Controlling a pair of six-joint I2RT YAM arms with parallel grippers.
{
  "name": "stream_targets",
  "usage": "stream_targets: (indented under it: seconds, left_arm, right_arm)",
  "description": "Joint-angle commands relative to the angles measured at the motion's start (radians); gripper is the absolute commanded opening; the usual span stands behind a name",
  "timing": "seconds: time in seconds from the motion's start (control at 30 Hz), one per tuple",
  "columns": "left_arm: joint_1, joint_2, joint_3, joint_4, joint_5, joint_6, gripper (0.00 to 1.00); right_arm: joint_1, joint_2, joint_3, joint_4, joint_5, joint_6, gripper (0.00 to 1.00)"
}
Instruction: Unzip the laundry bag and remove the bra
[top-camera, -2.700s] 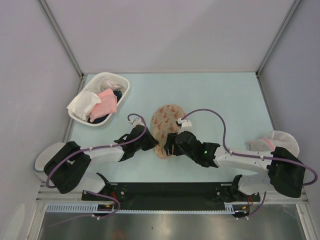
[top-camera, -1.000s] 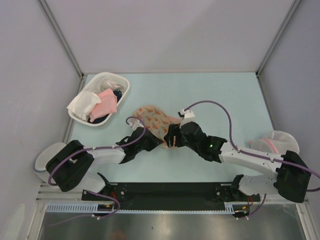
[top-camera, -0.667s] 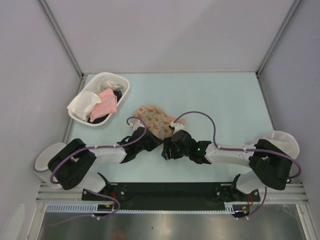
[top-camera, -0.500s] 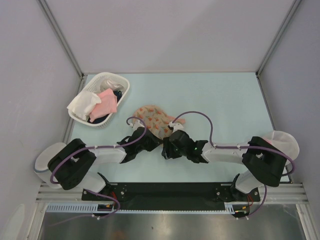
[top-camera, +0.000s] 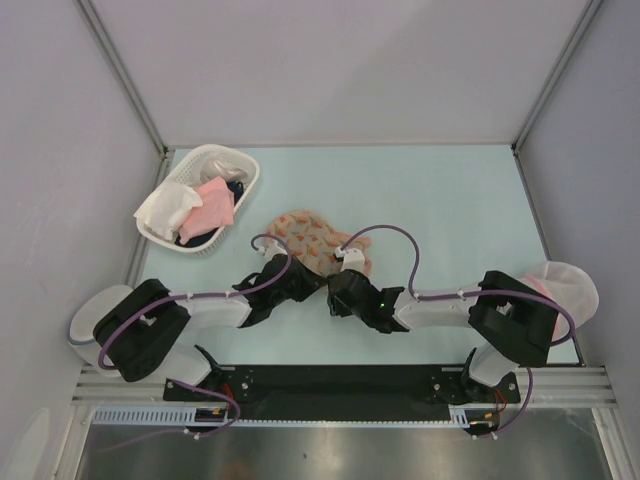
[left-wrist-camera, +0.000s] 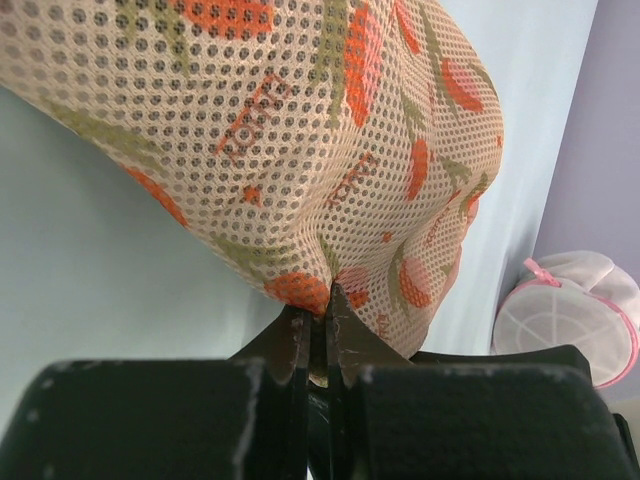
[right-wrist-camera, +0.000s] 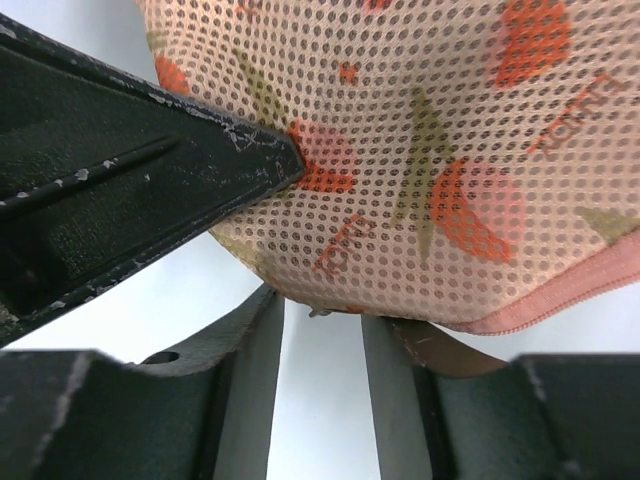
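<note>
The laundry bag (top-camera: 310, 238), a beige-pink mesh pouch with an orange-red floral print, lies mid-table. In the left wrist view the laundry bag (left-wrist-camera: 300, 130) fills much of the frame, and my left gripper (left-wrist-camera: 318, 302) is shut on a fold of its near edge. My right gripper (right-wrist-camera: 322, 325) stands open just under the bag's pink zipper seam (right-wrist-camera: 540, 315). A small metal zipper pull (right-wrist-camera: 318, 312) hangs between its fingertips. From above, the left gripper (top-camera: 311, 284) and the right gripper (top-camera: 336, 290) sit side by side at the bag's near edge. The bra is hidden.
A white basket (top-camera: 252, 175) at the back left holds a pink cloth (top-camera: 213, 205) and a white cloth (top-camera: 165, 208). A white mesh dome with a pink rim (top-camera: 560, 275) sits at the right edge behind the right arm, and this dome (left-wrist-camera: 570, 320) also shows in the left wrist view.
The right arm has come down at the bag's near edge beside the left gripper, and its jaws have narrowed. The left gripper has kept its hold on the bag.
</note>
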Motion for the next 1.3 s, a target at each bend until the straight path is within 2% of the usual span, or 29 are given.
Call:
stream_targets:
  seconds: [0.0,0.2,0.23,0.33,1.27]
  left_arm:
    - [-0.011,-0.030,-0.009,0.047,0.037,-0.035,0.00]
    - [-0.011,-0.024,-0.010,0.055,0.040,-0.035,0.00]
    - [-0.012,-0.023,-0.010,0.057,0.041,-0.035,0.00]
    - [-0.011,-0.020,-0.010,0.057,0.040,-0.034,0.00]
    - [0.090,0.002,0.056,-0.057,0.075,0.195,0.00]
  right_arm:
    - [0.027,0.000,0.043,0.058,0.151,-0.001,0.40]
    - [0.032,0.011,0.051,0.019,0.194,0.016,0.22]
    - [0.034,0.011,0.051,0.016,0.198,0.021,0.14]
    - [0.035,0.015,0.051,0.008,0.201,0.019,0.00]
    - [0.009,-0.121,-0.067,-0.099,0.235,0.082,0.00]
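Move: The zipper pull lies almost between the right gripper's half-open fingertips, about 1 cm ahead, neither left nor right of them and level in height. The left gripper's shut tips, pinching the bag, are some 3 cm ahead of the right hand, 3 cm left and slightly higher. The laundry bag's middle lies roughly 9 cm ahead and 5 cm left of the right hand, a little lower. From the left hand the zipper pull is about 2 cm back, 3 cm right and slightly lower. Ease the right gripper about 1 cm forward and slightly up onto the zipper pull while you shut its fingers to pinch it. Hold there briefly, then draw it some 2 cm to the right with a slight rise, away from the left gripper. Keep the left fingers pinching the bag beside it, and late on let that hand drift about 1 cm forward and left. ##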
